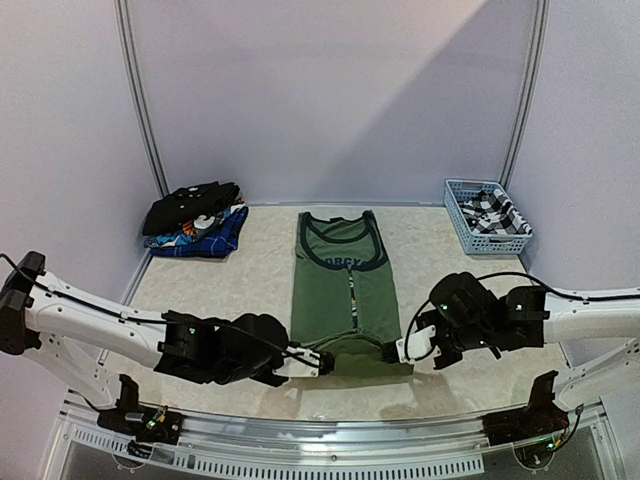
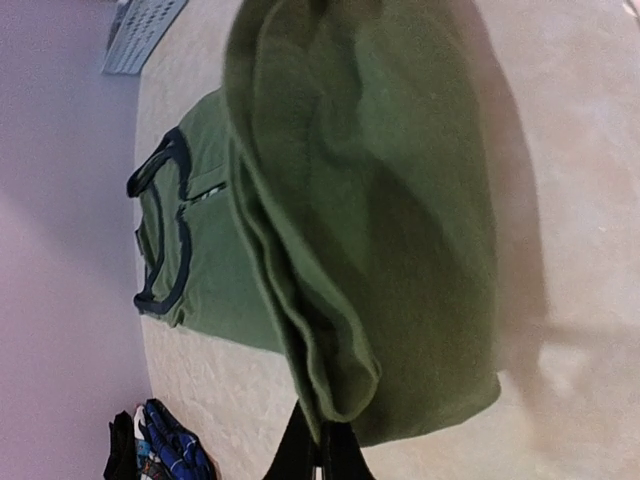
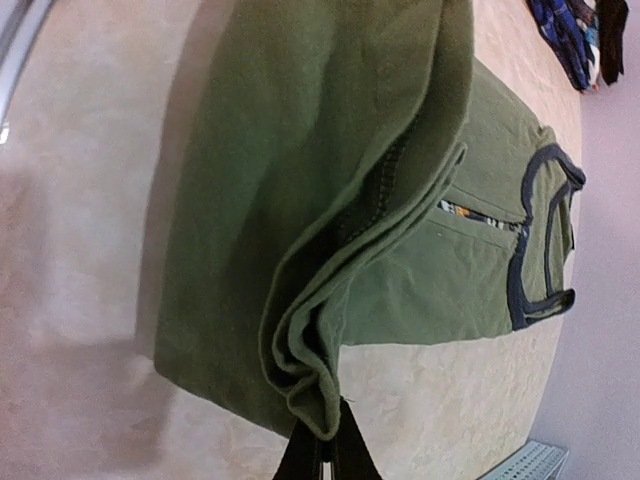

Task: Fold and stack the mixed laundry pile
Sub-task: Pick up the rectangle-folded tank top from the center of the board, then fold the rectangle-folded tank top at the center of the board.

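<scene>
An olive-green T-shirt (image 1: pixel 345 290) with dark trim lies lengthwise in the table's middle, sides folded in, neck at the far end. My left gripper (image 1: pixel 322 362) is shut on its near-left hem corner, my right gripper (image 1: pixel 393 352) shut on the near-right corner. Both corners are lifted off the table. In the left wrist view the bunched hem (image 2: pixel 340 395) sits pinched between the black fingers (image 2: pixel 347 462). The right wrist view shows the same with the T-shirt's folded edge (image 3: pixel 320 385). Folded garments (image 1: pixel 195 220), black over blue and orange print, sit stacked at the far left.
A light-blue lattice basket (image 1: pixel 462 225) at the far right holds a black-white check piece (image 1: pixel 497 212). Purple walls close the back and sides. Beige table (image 1: pixel 250 270) shows between the stack and the shirt.
</scene>
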`<state>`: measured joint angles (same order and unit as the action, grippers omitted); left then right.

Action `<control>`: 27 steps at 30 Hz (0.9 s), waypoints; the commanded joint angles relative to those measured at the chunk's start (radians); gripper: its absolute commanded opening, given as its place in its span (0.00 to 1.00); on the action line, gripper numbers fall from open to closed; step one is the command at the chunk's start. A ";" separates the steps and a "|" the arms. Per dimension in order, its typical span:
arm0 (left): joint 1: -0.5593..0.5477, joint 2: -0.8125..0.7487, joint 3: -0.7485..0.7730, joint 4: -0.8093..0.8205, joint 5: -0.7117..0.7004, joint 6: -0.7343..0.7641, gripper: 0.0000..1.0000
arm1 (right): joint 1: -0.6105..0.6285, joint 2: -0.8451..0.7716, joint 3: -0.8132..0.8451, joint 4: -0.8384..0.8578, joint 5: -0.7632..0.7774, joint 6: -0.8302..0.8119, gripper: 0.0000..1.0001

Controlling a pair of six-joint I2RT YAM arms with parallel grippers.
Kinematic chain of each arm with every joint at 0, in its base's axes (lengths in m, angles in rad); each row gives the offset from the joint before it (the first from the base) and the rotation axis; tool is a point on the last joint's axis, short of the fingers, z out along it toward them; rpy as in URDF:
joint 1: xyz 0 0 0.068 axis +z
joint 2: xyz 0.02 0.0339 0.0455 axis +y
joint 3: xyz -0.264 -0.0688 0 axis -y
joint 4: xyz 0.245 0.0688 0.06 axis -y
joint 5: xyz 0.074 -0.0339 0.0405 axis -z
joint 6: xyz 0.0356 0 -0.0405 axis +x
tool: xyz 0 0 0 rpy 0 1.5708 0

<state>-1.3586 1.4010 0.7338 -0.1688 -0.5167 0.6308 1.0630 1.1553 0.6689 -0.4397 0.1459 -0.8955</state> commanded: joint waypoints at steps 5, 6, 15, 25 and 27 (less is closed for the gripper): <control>0.134 0.073 0.085 0.095 -0.092 -0.054 0.00 | -0.177 0.148 0.140 0.175 0.063 0.097 0.00; 0.145 0.085 0.091 0.102 -0.093 -0.054 0.00 | -0.191 0.166 0.156 0.184 0.059 0.101 0.00; 0.262 0.209 0.148 0.226 -0.123 -0.067 0.00 | -0.276 0.298 0.281 0.204 0.027 0.137 0.00; 0.336 0.351 0.269 0.278 -0.082 -0.052 0.00 | -0.336 0.441 0.366 0.222 0.032 0.147 0.00; 0.344 0.378 0.284 0.277 -0.084 -0.054 0.00 | -0.354 0.468 0.379 0.223 0.032 0.152 0.00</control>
<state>-1.0409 1.7306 0.9836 0.0772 -0.6132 0.5835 0.7448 1.5764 1.0073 -0.2363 0.1795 -0.7681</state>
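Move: The tank top's hem is already pinched at both corners, about 9 cm above the board. The bottom of its neckline lies some 26 cm ahead of the left hand, 6 cm to its right and 9 cm lower; from the right hand it is 24 cm ahead, 7 cm left and equally low. The clothes stack is about 36 cm ahead of the left hand and 31 cm left; the basket, roughly 35 cm ahead of the right hand and 26 cm right. The tank top's held hem is carried forward over its own body towards the neckline, both hands travelling abreast about 16 cm. The left rises a couple of centimetres and the right about 4 before easing partly down, as the left turns counter-clockwise and the right clockwise, some 25 degrees each. Both grippers stay shut on the cloth. ##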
